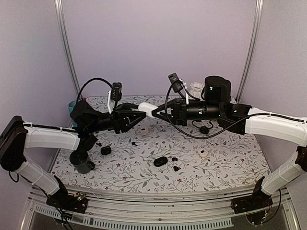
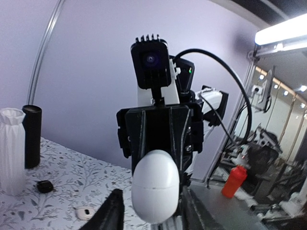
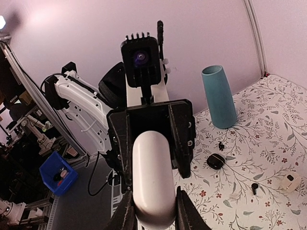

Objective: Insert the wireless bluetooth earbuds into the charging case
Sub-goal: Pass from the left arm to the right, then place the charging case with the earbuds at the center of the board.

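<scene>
A white pebble-shaped charging case (image 1: 147, 109) hangs in the air above the table's back middle, between both grippers. My right gripper (image 3: 155, 213) is shut on it, with both fingers pressed against the case (image 3: 152, 182). My left gripper (image 2: 153, 211) faces it from the other side with its jaws around the case (image 2: 155, 187). A gap shows between one finger (image 2: 113, 208) and the case. The case looks closed. Tiny black earbuds (image 1: 174, 159) lie on the flowered table, also one further left (image 1: 134, 143) and one in the right wrist view (image 3: 254, 188).
Black cases (image 1: 160, 161) (image 1: 106, 150) (image 1: 204, 130) and small white cases (image 1: 203, 153) (image 1: 144, 130) lie on the table. A teal cup (image 3: 219, 96) stands back left. A black cylinder (image 1: 217, 88) and a white ribbed vase (image 2: 10, 148) stand back right.
</scene>
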`<state>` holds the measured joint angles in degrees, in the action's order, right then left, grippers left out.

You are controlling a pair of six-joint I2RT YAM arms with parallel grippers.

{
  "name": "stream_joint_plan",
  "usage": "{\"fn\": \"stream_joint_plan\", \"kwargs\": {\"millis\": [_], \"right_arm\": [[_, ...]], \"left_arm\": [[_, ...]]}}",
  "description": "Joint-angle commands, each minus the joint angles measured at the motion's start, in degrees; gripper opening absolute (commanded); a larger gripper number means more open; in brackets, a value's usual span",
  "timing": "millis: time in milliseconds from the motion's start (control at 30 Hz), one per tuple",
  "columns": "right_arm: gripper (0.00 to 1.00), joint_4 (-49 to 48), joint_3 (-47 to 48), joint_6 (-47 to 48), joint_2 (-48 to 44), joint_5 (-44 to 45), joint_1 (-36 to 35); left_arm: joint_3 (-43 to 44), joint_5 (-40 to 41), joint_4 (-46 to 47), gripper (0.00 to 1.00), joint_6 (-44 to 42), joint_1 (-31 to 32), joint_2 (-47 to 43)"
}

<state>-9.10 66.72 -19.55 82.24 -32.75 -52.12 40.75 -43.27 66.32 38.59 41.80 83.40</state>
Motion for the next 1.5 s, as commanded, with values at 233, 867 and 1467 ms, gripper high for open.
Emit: {"fn": "stream_joint_plan", "kwargs": {"millis": [233,867,1467], "right_arm": [[0.04,0.15,-3.05,-1.73,-2.74,5.62,1.86],[0.04,7.94,-15.7,-9.07,-5.72,15.57,15.38],[0.04,3.15,-14.0,-20.63,14.36,18.92,23.19]], "left_arm": [[-0.73,7.15,-8.69,0.96,-7.51,0.74,-3.07],[1.47,29.66,-29.86,0.96,-13.11,0.52,-8.81],[1.39,44.7,-40.31,0.96,-9.01,-0.1,-10.76]]}}
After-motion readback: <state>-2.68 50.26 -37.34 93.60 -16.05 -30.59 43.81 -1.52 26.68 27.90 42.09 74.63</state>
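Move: The right hand's closed fingers hold the white charging case, its middle about 3 cm to their left; from the left hand it is some 2 cm to the right. The clear table patch the case is taken to lies roughly 18 cm ahead of the right hand, 16 cm right and 33 cm down. From the right hand, the white vase stands some 31 cm ahead and 17 cm right, the black case 26 cm ahead and 21 cm right, and the square white case 12 cm ahead and 20 cm right. The right fingers keep their pinch on the white charging case while the left ones, already loosening around its other end, spread wide and come free. The right arm then carries it down about 25 cm, forward and right some 15 cm each, towards the table in front of the vase, swinging clockwise and tipping down. The left hand backs off forward, and less far down and left, turning counter-clockwise some 40 degrees. ##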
